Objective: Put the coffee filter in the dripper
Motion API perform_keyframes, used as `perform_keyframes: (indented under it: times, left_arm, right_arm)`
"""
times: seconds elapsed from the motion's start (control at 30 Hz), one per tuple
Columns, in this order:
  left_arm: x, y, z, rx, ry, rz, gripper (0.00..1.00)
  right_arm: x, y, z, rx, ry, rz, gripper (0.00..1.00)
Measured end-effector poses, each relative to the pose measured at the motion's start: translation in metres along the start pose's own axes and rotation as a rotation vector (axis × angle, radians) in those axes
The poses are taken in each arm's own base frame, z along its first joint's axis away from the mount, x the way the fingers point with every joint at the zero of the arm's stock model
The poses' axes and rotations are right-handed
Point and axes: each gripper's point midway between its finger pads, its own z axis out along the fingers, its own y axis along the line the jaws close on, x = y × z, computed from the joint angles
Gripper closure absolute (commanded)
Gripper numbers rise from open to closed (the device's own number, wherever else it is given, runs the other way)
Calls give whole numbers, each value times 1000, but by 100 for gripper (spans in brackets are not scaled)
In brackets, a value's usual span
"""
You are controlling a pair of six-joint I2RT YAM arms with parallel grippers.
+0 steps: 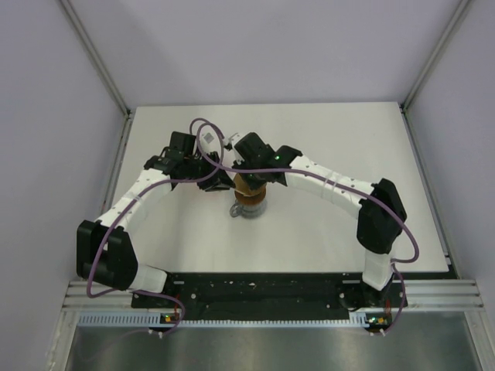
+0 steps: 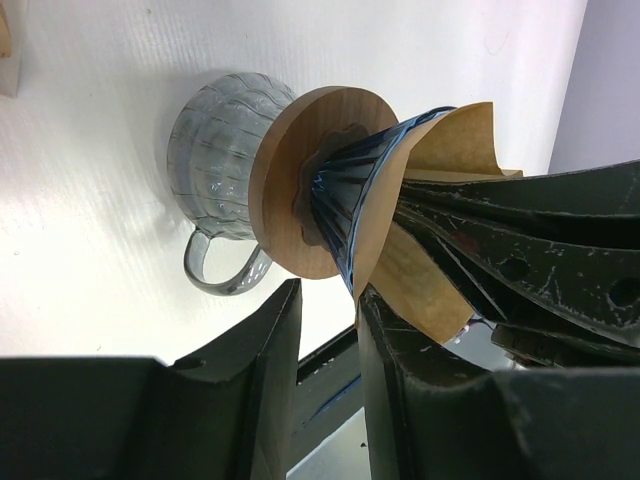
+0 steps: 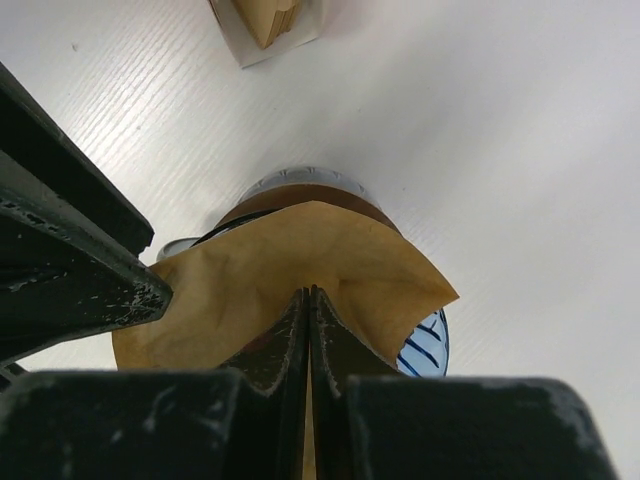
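Note:
The blue ribbed dripper sits in a wooden ring on a glass jug at the table's middle. The tan coffee filter spreads over the dripper's mouth, partly inside it, with blue rim still showing at one side. My right gripper is shut on the filter, a thin strip of paper pinched between its fingers. My left gripper is slightly open beside the dripper's rim. Its right finger touches the filter's lower edge, and nothing sits between its jaws.
The round wooden ring sits between dripper and jug. The jug's handle points toward the left gripper. A pack of brown filters lies a little beyond the jug. Both arms meet over the jug.

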Motion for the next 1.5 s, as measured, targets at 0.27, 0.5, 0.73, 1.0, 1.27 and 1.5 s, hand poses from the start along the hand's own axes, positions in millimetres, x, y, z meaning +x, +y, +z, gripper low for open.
perform_keyframes:
  times: [0.27, 0.5, 0.73, 1.0, 1.27, 1.5]
  left_arm:
    - [-1, 0, 0, -1, -3, 22, 64]
    - [-2, 0, -1, -5, -5, 28, 63]
    - [-2, 1, -1, -8, -5, 28, 57]
    - [-7, -3, -5, -11, -16, 48, 45]
    - [-15, -12, -11, 2, -38, 78, 38]
    - [-17, -15, -15, -1, -36, 100, 34]
  right_arm:
    - [-8, -2, -20, -2, -28, -10, 100]
    - [-29, -10, -58, -2, -123, 3, 100]
    - [-48, -26, -100, 11, -225, 33, 100]
    - [-54, -44, -113, 37, -263, 65, 100]
    - [-54, -53, -112, 46, -264, 81, 100]
    - [-46, -71, -111, 67, -261, 120, 100]
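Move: The right gripper, shut, has its tips inside the coffee filter, whose middle lies about 1 cm to its left and 1 cm lower; the dripper's middle is some 4 cm below the tips, the mug about 1 cm back, 1 cm left and 11 cm down. From the left gripper the filter lies level ahead, about 5 cm to the right and 1 cm down, the dripper roughly 6 cm right and 5 cm down, the filter box 9 cm ahead, 7 cm left and 13 cm down. Draw the shut right fingers straight up out of the filter's mouth, rising about 12 cm while veering right, then carry on to the right, some 7 cm in all, tilting the fingertips up by roughly 15 degrees. Late in the lift, spread the left fingers wider around the filter's left corner and ease that hand up a couple of centimetres. ##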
